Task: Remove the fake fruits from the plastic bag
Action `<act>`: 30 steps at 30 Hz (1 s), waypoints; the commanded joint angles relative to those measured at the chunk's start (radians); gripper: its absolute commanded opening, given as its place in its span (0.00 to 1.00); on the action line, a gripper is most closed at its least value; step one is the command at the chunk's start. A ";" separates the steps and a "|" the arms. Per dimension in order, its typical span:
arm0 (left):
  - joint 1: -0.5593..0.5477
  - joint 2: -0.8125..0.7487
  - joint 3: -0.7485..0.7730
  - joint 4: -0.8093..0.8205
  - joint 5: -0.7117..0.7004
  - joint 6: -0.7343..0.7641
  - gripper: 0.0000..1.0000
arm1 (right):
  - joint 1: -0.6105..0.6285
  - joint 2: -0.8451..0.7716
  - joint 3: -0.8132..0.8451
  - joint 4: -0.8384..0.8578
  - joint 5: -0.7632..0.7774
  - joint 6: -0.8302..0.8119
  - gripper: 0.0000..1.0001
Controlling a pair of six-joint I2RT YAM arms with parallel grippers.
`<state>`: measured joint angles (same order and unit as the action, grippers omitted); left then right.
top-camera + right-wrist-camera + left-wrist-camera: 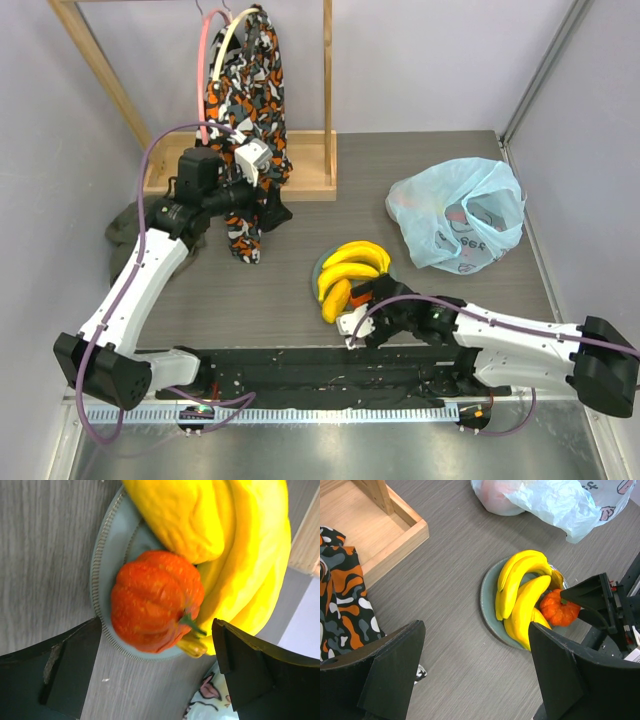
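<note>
A grey-green plate (pixel 316 272) near the table's middle holds a yellow banana bunch (pixel 358 258), a single long yellow fruit (pixel 527 605) and a small ribbed orange fruit (pixel 152 600). My right gripper (pixel 156 645) is open just in front of the orange fruit, its fingers apart and touching nothing. The light-blue plastic bag (pixel 460 215) lies crumpled at the back right, and a reddish shape (pixel 495 495) shows through it. My left gripper (pixel 475 645) hangs open and empty high over the table at the left, beside the patterned cloth.
An orange, black and white patterned cloth (pixel 250 90) hangs on a wooden rack with a tray base (pixel 305 165) at the back. A dark green cloth (pixel 125 225) lies against the left wall. Bare grey table runs between the rack and the plate.
</note>
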<state>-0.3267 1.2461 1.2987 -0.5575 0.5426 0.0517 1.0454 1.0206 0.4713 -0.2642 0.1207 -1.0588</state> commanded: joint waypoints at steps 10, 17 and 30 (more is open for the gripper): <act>0.005 -0.002 0.016 0.048 0.025 -0.009 0.89 | -0.011 -0.097 0.315 -0.487 -0.107 0.186 1.00; -0.017 0.039 0.050 0.071 0.053 -0.070 0.89 | -0.330 -0.056 0.604 -0.518 -0.162 0.391 0.97; -0.278 0.220 0.154 0.054 0.042 -0.027 0.87 | -0.895 0.267 0.783 -0.613 -0.319 0.657 0.49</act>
<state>-0.5537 1.4418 1.3930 -0.5243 0.5663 0.0059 0.2138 1.2037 1.2644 -0.8185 -0.1352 -0.5026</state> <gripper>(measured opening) 0.873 0.529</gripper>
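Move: The right hand is wide open around the pumpkin, whose middle lies about 2 cm ahead, 1 cm left and 2 cm below. The plastic bag it goes for next is roughly 19 cm ahead and 19 cm right, about level in height; the bananas on the plate are some 7 cm ahead and 4 cm left. From the raised left hand the bag lies about 35 cm right, 7 cm ahead and 22 cm below. The right hand's already open fingers come clear of the pumpkin, backing off a couple of centimetres, then lift some 20 cm and sweep forward and right to the bag, swinging clockwise, closing to about half and starting to sink towards it. Late on, the open left hand sets off about 9 cm to the right, dipping slightly, towards the bag. ##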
